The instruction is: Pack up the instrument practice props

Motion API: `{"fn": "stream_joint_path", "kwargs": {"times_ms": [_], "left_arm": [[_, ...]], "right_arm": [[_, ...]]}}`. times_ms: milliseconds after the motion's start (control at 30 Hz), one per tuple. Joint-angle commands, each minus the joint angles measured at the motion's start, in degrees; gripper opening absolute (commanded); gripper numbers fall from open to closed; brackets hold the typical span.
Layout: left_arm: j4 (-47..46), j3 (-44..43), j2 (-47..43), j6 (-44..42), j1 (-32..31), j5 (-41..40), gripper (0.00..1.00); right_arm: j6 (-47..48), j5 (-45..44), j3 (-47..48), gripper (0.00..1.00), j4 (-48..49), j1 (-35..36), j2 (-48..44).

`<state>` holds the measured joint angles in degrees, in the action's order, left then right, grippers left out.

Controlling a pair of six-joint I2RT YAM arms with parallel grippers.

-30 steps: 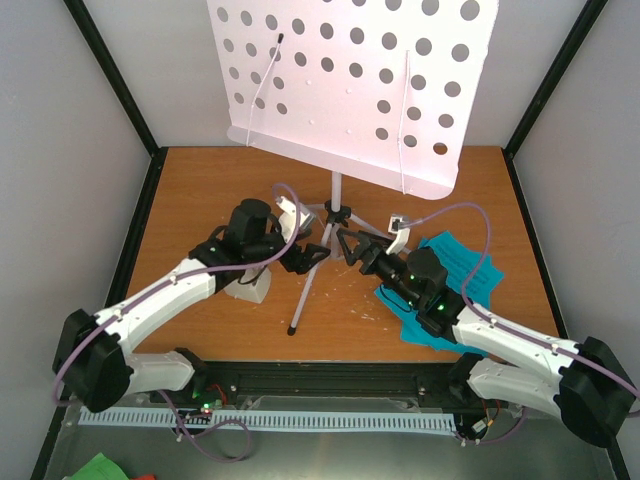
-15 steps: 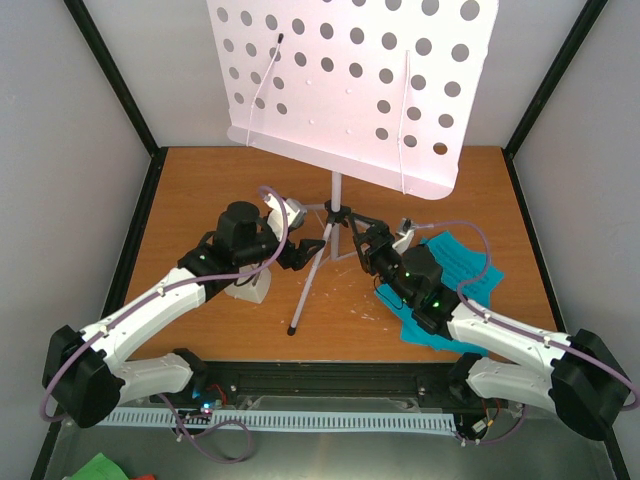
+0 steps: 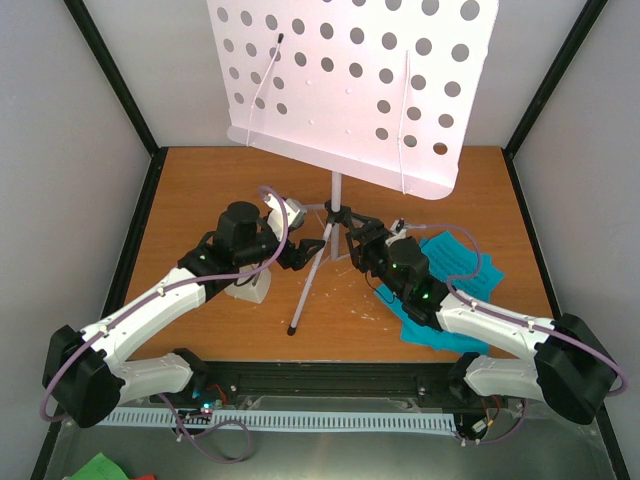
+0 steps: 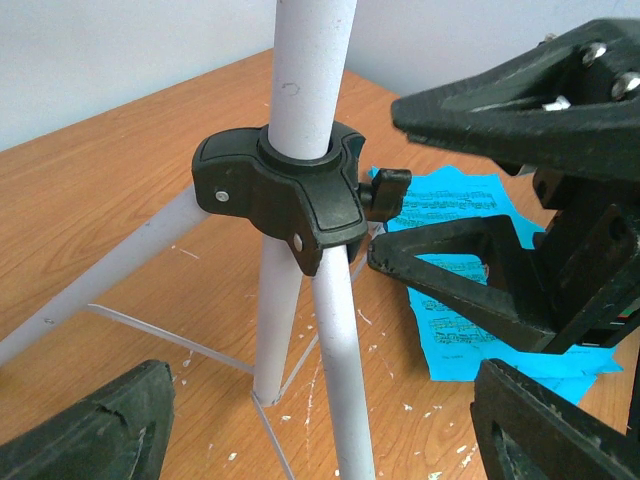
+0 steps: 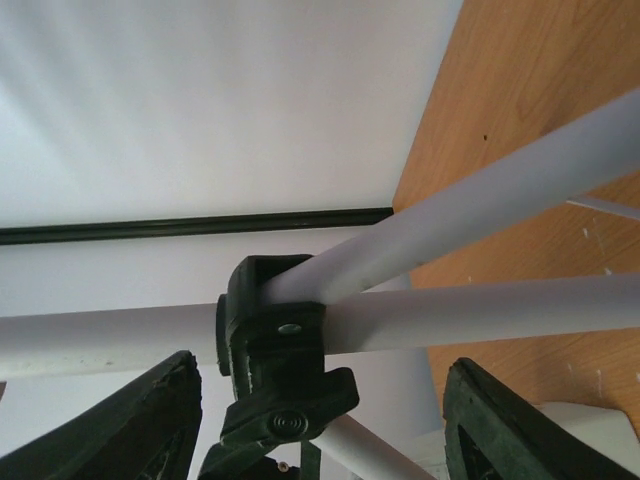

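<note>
The pale lilac music stand stands at mid-table, its perforated tray up high over a black hub and spread legs. My left gripper is open; in the left wrist view its fingers straddle one leg below the hub without touching it. My right gripper is open around the hub, with a gap on each side. Cyan sheet-music pages lie flat under the right arm. A white metronome sits partly hidden beneath the left arm.
The stand's front leg ends at a black foot near the table's front edge. Black frame posts and pale walls close in the table on three sides. The right gripper's fingers crowd the hub in the left wrist view.
The right gripper pushed forward up to the stand's hub and its jaws narrowed. The left arm shifted only slightly, then held still.
</note>
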<state>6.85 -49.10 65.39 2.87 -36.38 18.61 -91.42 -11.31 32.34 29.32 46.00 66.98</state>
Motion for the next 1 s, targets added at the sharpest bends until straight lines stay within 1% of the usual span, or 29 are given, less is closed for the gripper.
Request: {"fn": "stream_joint_path", "kwargs": {"times_ms": [0, 367, 567, 633, 700, 767, 967], "left_arm": [[-1.6, 0.0, -0.1, 0.4, 0.0, -0.2, 0.82], [-1.7, 0.0, 0.2, 0.6, 0.0, -0.1, 0.81], [-1.7, -0.1, 0.7, 0.9, 0.0, 0.7, 0.81], [-1.6, -0.1, 1.0, 1.0, 0.0, 1.2, 0.81], [-1.6, -0.1, 1.0, 1.2, 0.0, 1.3, 0.81], [-1.7, -0.1, 0.8, 1.3, 0.0, 1.4, 0.81], [-1.7, -0.2, 1.0, 1.3, 0.0, 1.7, 0.81]], "right_arm": [[-2.2, -0.2, 1.8, 0.63, 1.6, 0.3, 1.3], [-2.8, -0.2, 1.6, 0.43, 2.0, 0.3, 1.4], [-2.7, -0.5, 1.5, 0.4, 2.3, 0.4, 1.0], [-2.6, -0.4, 1.6, 0.43, 2.6, 0.4, 1.0], [-2.5, -0.3, 1.9, 0.51, 2.5, 0.4, 0.9], [-2.4, -0.1, 2.0, 0.51, 2.6, 0.5, 0.8], [-2.0, -0.5, 2.3, 0.38, 2.8, 0.9, 0.8]]}}
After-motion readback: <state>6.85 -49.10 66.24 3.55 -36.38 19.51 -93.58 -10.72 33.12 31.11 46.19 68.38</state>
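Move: The stand's black clamp knob lies almost between the open fingers of the right hand, about 2 cm ahead, 1 cm to the left and 1 cm above. From that hand, the black leg hub is some 4 cm ahead and 3 cm left, 1 cm above. The front leg's middle is about 11 cm back, 9 cm left and 12 cm below. The blue music sheets lie around 16 cm back, 22 cm right, 24 cm down. From the left hand the knob is roughly 7 cm ahead and 8 cm right, about level. Close the right fingers around the stand's clamp knob from above and below, until the pads come up against it. While closing, edge the hand not quite 1 cm left onto the knob, dipping slightly and then rising a little above the starting height. Near the end, ease the fingers open a bit and narrow them again, with hardly any wrist turn. ##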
